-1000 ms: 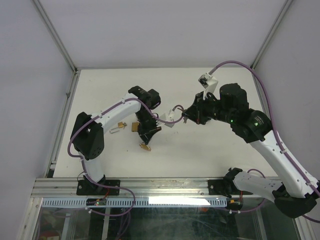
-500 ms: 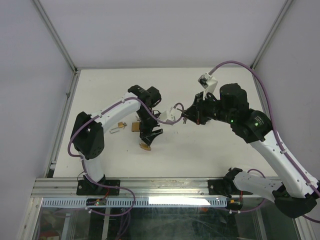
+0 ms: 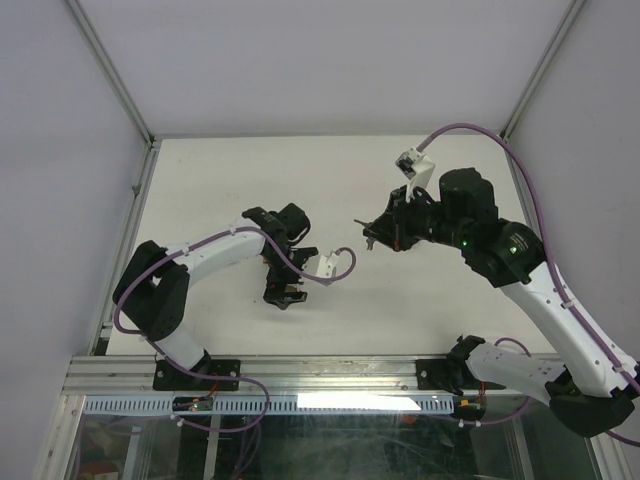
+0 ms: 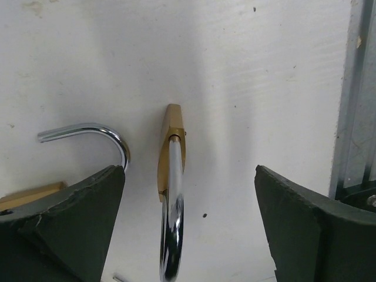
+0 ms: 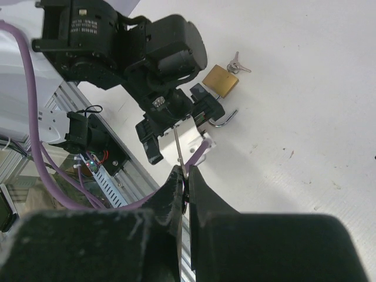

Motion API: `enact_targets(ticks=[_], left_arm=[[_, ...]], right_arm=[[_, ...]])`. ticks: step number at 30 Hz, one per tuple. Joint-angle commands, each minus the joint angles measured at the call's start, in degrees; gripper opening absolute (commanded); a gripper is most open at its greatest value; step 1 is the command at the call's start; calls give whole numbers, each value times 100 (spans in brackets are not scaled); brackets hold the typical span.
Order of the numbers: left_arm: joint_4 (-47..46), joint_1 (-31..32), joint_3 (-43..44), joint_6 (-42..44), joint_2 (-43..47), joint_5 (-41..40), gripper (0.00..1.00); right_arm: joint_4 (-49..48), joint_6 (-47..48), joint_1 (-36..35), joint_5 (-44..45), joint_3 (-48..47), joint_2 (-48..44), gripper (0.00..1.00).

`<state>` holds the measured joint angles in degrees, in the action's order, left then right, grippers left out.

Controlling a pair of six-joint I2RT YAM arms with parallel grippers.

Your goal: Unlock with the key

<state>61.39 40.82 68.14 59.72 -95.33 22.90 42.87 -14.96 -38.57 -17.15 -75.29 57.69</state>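
A brass padlock (image 4: 171, 144) with a chrome shackle (image 4: 172, 223) shows edge-on on the white table, between the fingers of my left gripper (image 4: 189, 194). That gripper is wide open and touches nothing. A second brass padlock (image 5: 220, 81) with its shackle (image 4: 88, 131) swung open lies just to the left, partly hidden behind my left finger (image 4: 70, 223). My right gripper (image 5: 187, 176) is shut on a thin silver key (image 5: 178, 147), held in the air right of the left gripper (image 3: 283, 292). From above, the left arm hides both padlocks.
A small bunch of spare keys (image 5: 238, 61) lies beside the second padlock. A metal frame rail (image 4: 352, 117) runs along the table edge close to my left gripper. Purple cable (image 3: 345, 262) loops between the two arms. Grey walls enclose the table (image 3: 420, 300).
My left gripper has opened, and the arm has swung left and lower over both padlocks. The right arm has held still with the key.
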Motion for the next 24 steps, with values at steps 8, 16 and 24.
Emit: enact_targets(ticks=[8, 16, 24], left_arm=[[-1428, 187, -687, 163, 234, -287, 61], [-1484, 236, -1011, 455, 343, -362, 37], [-1289, 245, -871, 277, 483, -258, 0]], right_arm=[[-147, 28, -21, 91, -82, -209, 0], [-160, 28, -30, 117, -73, -208, 0], [-85, 58, -25, 169, -177, -188, 0]])
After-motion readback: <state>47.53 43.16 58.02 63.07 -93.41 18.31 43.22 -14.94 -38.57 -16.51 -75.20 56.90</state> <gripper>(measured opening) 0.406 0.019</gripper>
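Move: The padlock stands almost under the left hand, about 5 cm below the fingertips and a centimetre or so to the right, its shackle sticking up between the open fingers. A second padlock with an open shackle lies roughly 9 cm ahead of this hand and 4 cm to its left, 6 cm lower. From the right hand, the padlock under the left fingers is some 18 cm to the left, level fore and aft, and about 31 cm below. The left fingertips come in on the standing padlock and seem to touch it by the end, one on either side. The left hand sinks about 3.5 cm, edging slightly forward, while the fingers close from wide open to under half and tip roughly 10 degrees closer to vertical, then hold at that gap. ##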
